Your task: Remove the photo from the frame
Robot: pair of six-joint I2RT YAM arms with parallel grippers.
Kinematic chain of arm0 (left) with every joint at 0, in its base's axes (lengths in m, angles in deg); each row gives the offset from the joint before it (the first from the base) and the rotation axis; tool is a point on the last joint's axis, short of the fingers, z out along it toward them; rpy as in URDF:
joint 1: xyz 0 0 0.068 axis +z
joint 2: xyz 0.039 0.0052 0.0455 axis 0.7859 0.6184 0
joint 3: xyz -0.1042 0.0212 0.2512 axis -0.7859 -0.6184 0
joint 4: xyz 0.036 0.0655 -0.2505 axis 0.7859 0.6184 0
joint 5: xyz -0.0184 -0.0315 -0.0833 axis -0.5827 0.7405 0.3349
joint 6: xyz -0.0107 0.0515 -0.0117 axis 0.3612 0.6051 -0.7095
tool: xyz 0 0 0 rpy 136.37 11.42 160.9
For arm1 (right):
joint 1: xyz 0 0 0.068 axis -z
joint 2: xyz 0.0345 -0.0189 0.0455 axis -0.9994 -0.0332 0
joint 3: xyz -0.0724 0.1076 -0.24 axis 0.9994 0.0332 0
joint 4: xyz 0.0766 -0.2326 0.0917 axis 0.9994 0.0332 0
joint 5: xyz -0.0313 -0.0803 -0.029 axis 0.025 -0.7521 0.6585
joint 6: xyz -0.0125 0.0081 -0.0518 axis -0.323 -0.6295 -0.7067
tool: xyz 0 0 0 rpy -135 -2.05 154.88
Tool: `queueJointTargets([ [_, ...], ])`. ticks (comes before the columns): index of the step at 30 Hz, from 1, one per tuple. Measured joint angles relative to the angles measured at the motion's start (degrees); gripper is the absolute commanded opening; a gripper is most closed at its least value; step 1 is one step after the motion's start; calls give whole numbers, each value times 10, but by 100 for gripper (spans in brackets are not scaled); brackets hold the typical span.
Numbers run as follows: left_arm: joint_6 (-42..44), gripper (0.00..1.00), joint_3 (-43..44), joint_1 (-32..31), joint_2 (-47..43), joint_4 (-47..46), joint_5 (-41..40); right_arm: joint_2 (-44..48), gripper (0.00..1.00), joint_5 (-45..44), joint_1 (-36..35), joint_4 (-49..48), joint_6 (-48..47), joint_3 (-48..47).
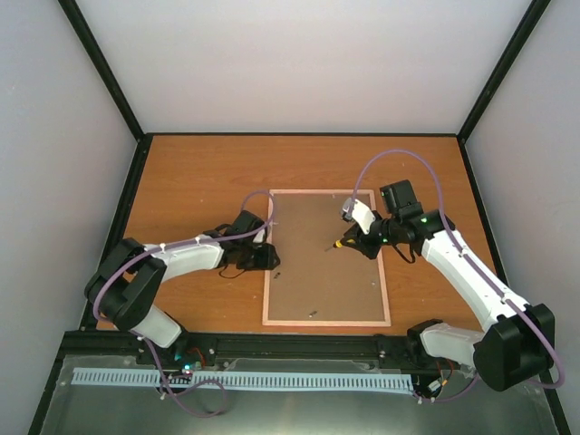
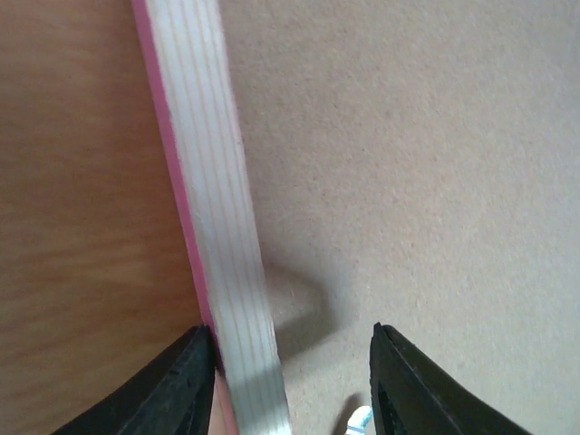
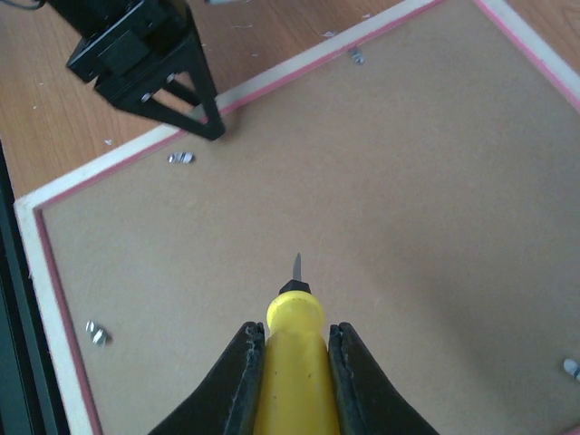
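The frame (image 1: 267, 281) lies face down on the table, showing its thin pink border and pale back rail (image 2: 217, 227). A brown backing board (image 1: 322, 276) covers it, so the photo is hidden. My left gripper (image 1: 268, 256) is open and straddles the frame's left rail: one finger (image 2: 172, 390) rests against the pink outer edge, the other (image 2: 408, 390) sits over the board. My right gripper (image 3: 294, 331) is shut on a yellow-handled screwdriver (image 3: 292, 362), whose short tip points down at the middle of the board (image 3: 362, 199).
Small metal tabs lie along the frame's inner edge (image 3: 181, 158), (image 3: 95, 333), (image 3: 358, 56). Wooden table (image 1: 199, 172) surrounds the frame. Black enclosure posts and white walls bound the area; a black rail (image 1: 299, 344) runs along the near edge.
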Motion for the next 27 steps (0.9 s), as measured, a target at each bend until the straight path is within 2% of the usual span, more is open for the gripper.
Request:
queueJointTargets([
  [5,-21,50,3,-58,1,-14,30,8,3,-11,0,1,0,0],
  [8,-22,50,21,-71,2,-5,23,8,3,-13,0,1,0,0],
  [17,-13,48,75,14,16,14,-38,8,3,-19,0,0,1,0],
  [23,-2,46,121,13,76,0,-31,1,3,-40,0,-3,1,-4],
  [27,1,44,122,12,105,-4,-23,-41,3,-45,0,-4,1,-34],
])
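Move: The left fingers straddle the photo frame's left bar, one already against its outer side; the bar's nearest part is about 1 cm left of that hand and 1 cm below it. On the backing, the near clip sits roughly 4 cm back and 1 cm right, the far clip some 11 cm ahead and level sideways, and the bottom clip about 15 cm back and 9 cm right. From the right hand, that bar part lies about 19 cm left, 1 cm ahead and 16 cm down. With one finger on the outer side of the frame's left bar, the left hand pushes the frame right and back, going some 4 cm right and 3 cm back. It then lifts and swings about 9 cm forward along the bar towards the far clip, finally sinking about 2.5 cm with fingers still half open. The right hand keeps its grip on the yellow screwdriver above the backing, easing about 2 cm forward late on. ##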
